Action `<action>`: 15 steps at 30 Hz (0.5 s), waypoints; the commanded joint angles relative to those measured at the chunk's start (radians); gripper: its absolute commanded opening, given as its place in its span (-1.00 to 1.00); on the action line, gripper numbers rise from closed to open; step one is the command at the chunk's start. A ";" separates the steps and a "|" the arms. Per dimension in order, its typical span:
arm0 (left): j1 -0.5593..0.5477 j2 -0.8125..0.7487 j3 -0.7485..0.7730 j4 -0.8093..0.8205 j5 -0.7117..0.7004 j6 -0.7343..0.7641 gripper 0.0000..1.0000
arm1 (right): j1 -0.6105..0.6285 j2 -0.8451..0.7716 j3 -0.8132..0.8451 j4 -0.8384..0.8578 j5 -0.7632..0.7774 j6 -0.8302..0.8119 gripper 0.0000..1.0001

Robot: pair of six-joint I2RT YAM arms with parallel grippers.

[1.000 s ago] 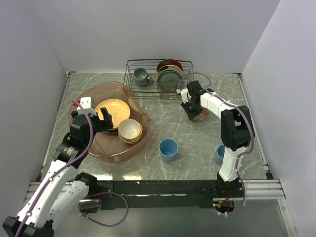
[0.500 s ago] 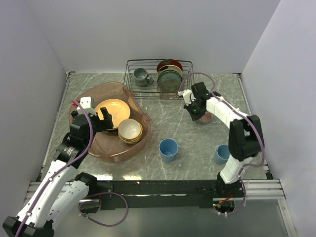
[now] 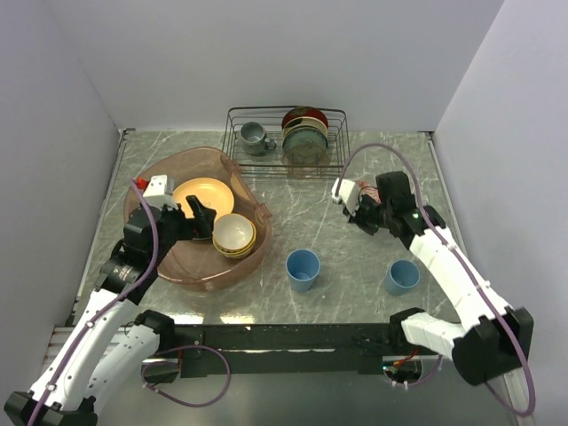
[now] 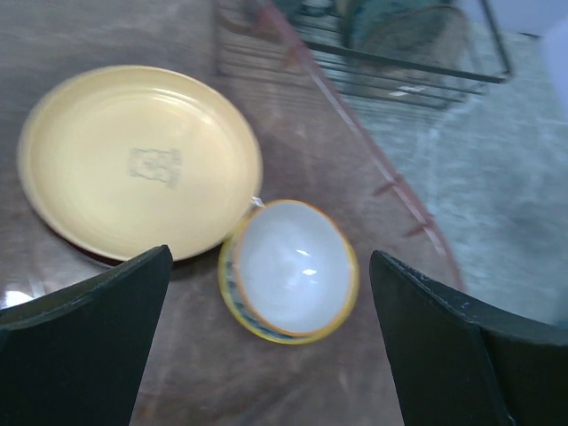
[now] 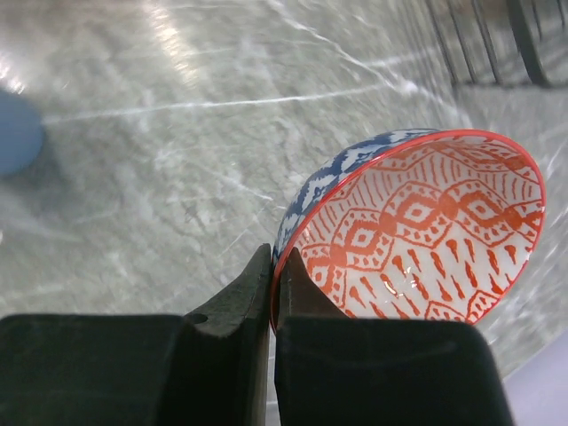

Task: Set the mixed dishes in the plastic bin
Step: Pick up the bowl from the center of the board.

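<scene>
The plastic bin sits at the left and holds a yellow-orange plate on darker plates and a cream bowl. My left gripper hovers open over the bin, its fingers either side of the cream bowl and apart from it. My right gripper is shut on the rim of the red-patterned bowl, holding it tilted above the table right of centre. Two light-blue cups stand on the table in front.
A black wire rack at the back holds a grey mug and upright dark plates. The rack's corner shows in the right wrist view. White walls close in the marble table on three sides.
My right gripper closed on the red-patterned bowl and lifted it off the table near the rack. The left gripper shifted slightly right over the bin.
</scene>
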 commanded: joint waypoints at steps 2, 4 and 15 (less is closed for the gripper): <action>0.004 0.007 0.047 0.070 0.282 -0.243 0.99 | 0.011 -0.144 -0.070 -0.011 -0.132 -0.309 -1.00; 0.004 0.025 0.048 0.120 0.354 -0.305 0.99 | 0.010 -0.203 -0.102 -0.039 -0.189 -0.419 -1.00; -0.159 0.192 0.086 0.193 0.381 -0.544 0.99 | 0.010 -0.304 -0.159 -0.279 -0.335 -0.884 -1.00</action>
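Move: The bowl already hangs by its rim in the right fingers, its middle about 6 cm ahead of that hand and 2 cm to its right. From the open left hand it lies some 39 cm to the right, 8 cm ahead and 5 cm lower. The blue cup stands 11 cm left of and 7 cm nearer than the right hand, 13 cm below; the plastic bin's middle is roughly 38 cm left and 4 cm ahead, 14 cm lower. Back towards its base goes the right hand, about 7 cm at nearly the same height, keeping its pinch on the bowl's rim while swinging some 30 degrees counter-clockwise and tipping up a little. Meanwhile the left hand, empty and wide open, sweeps about 11 cm right over the nested bowls in the bin towards the held bowl, rolling its left side down and turning clockwise. ##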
